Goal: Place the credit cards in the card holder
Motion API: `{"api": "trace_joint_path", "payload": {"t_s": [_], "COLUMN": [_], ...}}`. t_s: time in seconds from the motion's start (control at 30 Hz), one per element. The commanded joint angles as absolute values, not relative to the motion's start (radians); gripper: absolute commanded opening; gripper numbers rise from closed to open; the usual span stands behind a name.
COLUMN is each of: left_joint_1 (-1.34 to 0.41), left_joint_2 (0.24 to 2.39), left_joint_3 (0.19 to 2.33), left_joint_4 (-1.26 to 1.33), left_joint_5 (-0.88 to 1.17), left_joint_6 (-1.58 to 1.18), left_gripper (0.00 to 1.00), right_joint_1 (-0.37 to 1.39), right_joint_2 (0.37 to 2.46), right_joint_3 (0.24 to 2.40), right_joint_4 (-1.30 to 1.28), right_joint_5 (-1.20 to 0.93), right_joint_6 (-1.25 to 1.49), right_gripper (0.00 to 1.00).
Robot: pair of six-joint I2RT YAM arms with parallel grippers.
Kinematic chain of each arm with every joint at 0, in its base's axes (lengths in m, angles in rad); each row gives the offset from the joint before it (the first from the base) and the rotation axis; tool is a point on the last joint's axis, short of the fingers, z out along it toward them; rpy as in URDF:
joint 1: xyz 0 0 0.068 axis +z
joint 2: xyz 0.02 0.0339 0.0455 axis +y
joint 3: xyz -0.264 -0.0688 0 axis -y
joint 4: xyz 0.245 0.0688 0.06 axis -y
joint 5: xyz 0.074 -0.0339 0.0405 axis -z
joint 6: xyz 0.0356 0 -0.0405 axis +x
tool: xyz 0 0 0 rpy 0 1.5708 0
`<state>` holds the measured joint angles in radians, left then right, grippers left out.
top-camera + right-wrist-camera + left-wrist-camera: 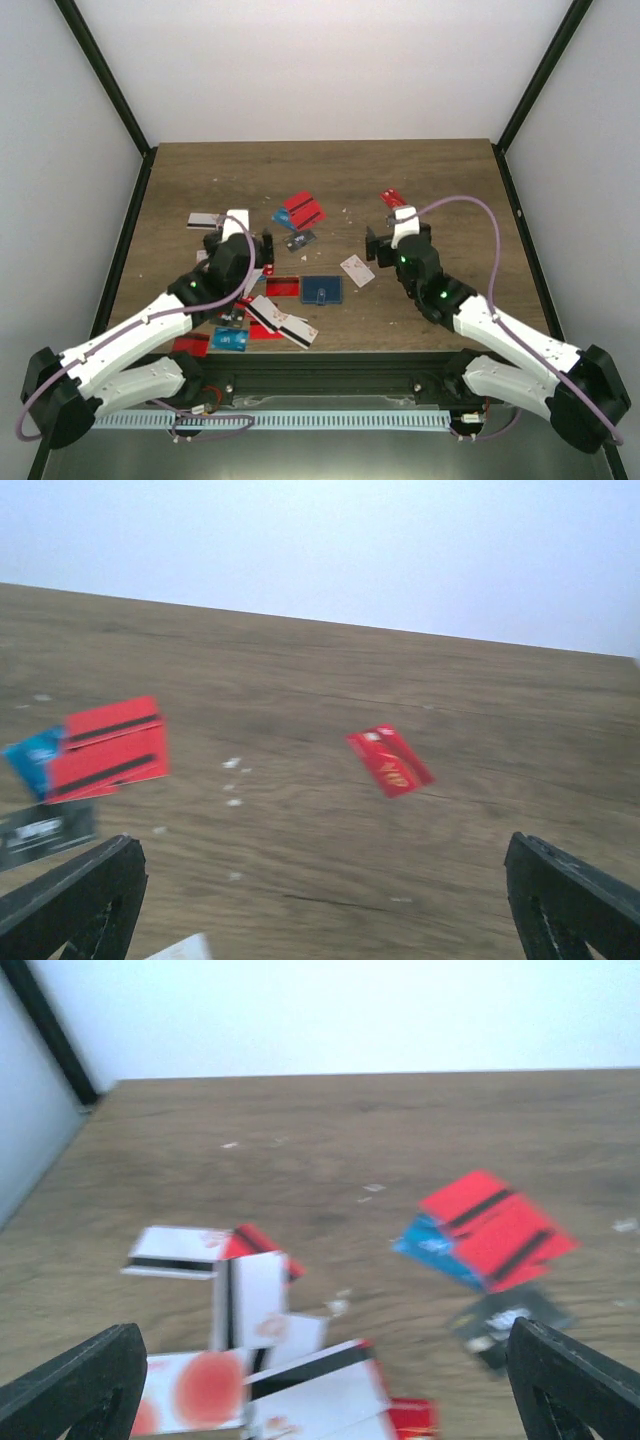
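The dark navy card holder (322, 289) lies flat near the table's middle front. Credit cards are scattered around it: a red pair (303, 211) on a blue one, a lone red card (393, 198), a white card (357, 270), and striped white ones (283, 322). My left gripper (240, 240) hovers open left of the holder, above white cards (250, 1300), with the red pair (495, 1225) ahead to the right. My right gripper (398, 240) stands open right of the holder, nothing between its fingers; the lone red card (390, 760) lies ahead of it.
More cards lie at the front left: a light blue one (230, 340) and a red one (190, 345). A dark grey card (300, 240) sits below the red pair. Black frame posts (120, 110) border the wooden table (450, 180).
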<state>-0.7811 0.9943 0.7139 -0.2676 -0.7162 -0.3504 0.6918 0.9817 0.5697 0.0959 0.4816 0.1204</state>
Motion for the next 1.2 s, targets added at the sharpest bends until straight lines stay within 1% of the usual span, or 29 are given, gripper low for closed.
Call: {"api": "trace_joint_path", "payload": {"t_s": [0.0, 0.07, 0.1, 0.17, 0.23, 0.37, 0.47, 0.6, 0.67, 0.73, 0.87, 1.0, 1.07, 1.1, 1.13, 1.17], "left_joint_1": [-0.741, -0.691, -0.659, -0.585, -0.525, -0.448, -0.392, -0.294, -0.258, -0.219, -0.117, -0.059, -0.048, -0.031, -0.013, -0.005], "left_joint_2": [0.867, 0.809, 0.794, 0.793, 0.812, 0.851, 0.886, 0.993, 1.042, 1.089, 1.167, 1.284, 1.361, 1.440, 1.538, 1.605], "left_joint_3": [0.449, 0.332, 0.287, 0.246, 0.234, 0.183, 0.148, 0.100, 0.119, 0.123, 0.131, 0.158, 0.191, 0.194, 0.198, 0.202], "left_joint_4": [0.143, 0.307, 0.362, 0.389, 0.401, 0.519, 0.615, 0.763, 0.778, 0.847, 0.960, 1.102, 1.150, 1.229, 1.315, 1.409], "left_joint_5": [-0.957, -0.952, -0.955, -0.956, -0.941, -0.888, -0.831, -0.722, -0.679, -0.629, -0.475, -0.357, -0.318, -0.290, -0.274, -0.266], "left_joint_6": [-0.125, -0.062, -0.051, -0.059, -0.061, -0.057, -0.060, -0.073, -0.063, -0.050, -0.057, -0.068, -0.023, -0.028, -0.040, -0.019], "left_gripper": [1.00, 1.00, 1.00, 1.00, 1.00, 1.00, 0.99, 1.00, 1.00, 1.00, 1.00, 1.00, 0.99, 0.99, 0.99, 0.98], "right_joint_1": [0.634, 0.611, 0.607, 0.589, 0.539, 0.445, 0.373, 0.289, 0.271, 0.265, 0.248, 0.203, 0.154, 0.125, 0.082, 0.043], "right_joint_2": [0.987, 1.052, 1.080, 1.086, 1.073, 1.049, 1.071, 1.154, 1.212, 1.253, 1.333, 1.420, 1.494, 1.499, 1.490, 1.520], "right_joint_3": [0.597, 0.659, 0.658, 0.573, 0.459, 0.261, 0.220, 0.204, 0.186, 0.217, 0.219, 0.232, 0.226, 0.240, 0.243, 0.230], "right_joint_4": [0.251, 0.160, 0.166, 0.308, 0.458, 0.752, 0.792, 0.824, 0.909, 0.895, 1.040, 1.174, 1.275, 1.242, 1.211, 1.272], "right_joint_5": [0.670, 0.740, 0.764, 0.759, 0.681, 0.542, 0.480, 0.395, 0.348, 0.318, 0.290, 0.194, 0.155, 0.143, 0.062, 0.005], "right_joint_6": [0.093, 0.196, 0.203, 0.139, 0.089, 0.006, -0.004, 0.025, 0.010, -0.010, -0.045, -0.082, -0.064, -0.023, 0.004, 0.032], "right_gripper": [1.00, 1.00, 1.00, 1.00, 1.00, 1.00, 1.00, 1.00, 1.00, 1.00, 1.00, 1.00, 1.00, 1.00, 1.00, 1.00]}}
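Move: The closed card holder lies some 18 cm right of the left hand, 7 cm back and 20 cm below; from the right hand, about 17 cm left, 8 cm back and 21 cm below. A red card lies roughly 10 cm left of the holder, level with it; a pale card sits about 9 cm right of the holder and 6 cm farther out. Both open hands swing outward away from the card holder, left about 18 cm, right 13, sinking, edging forward. ##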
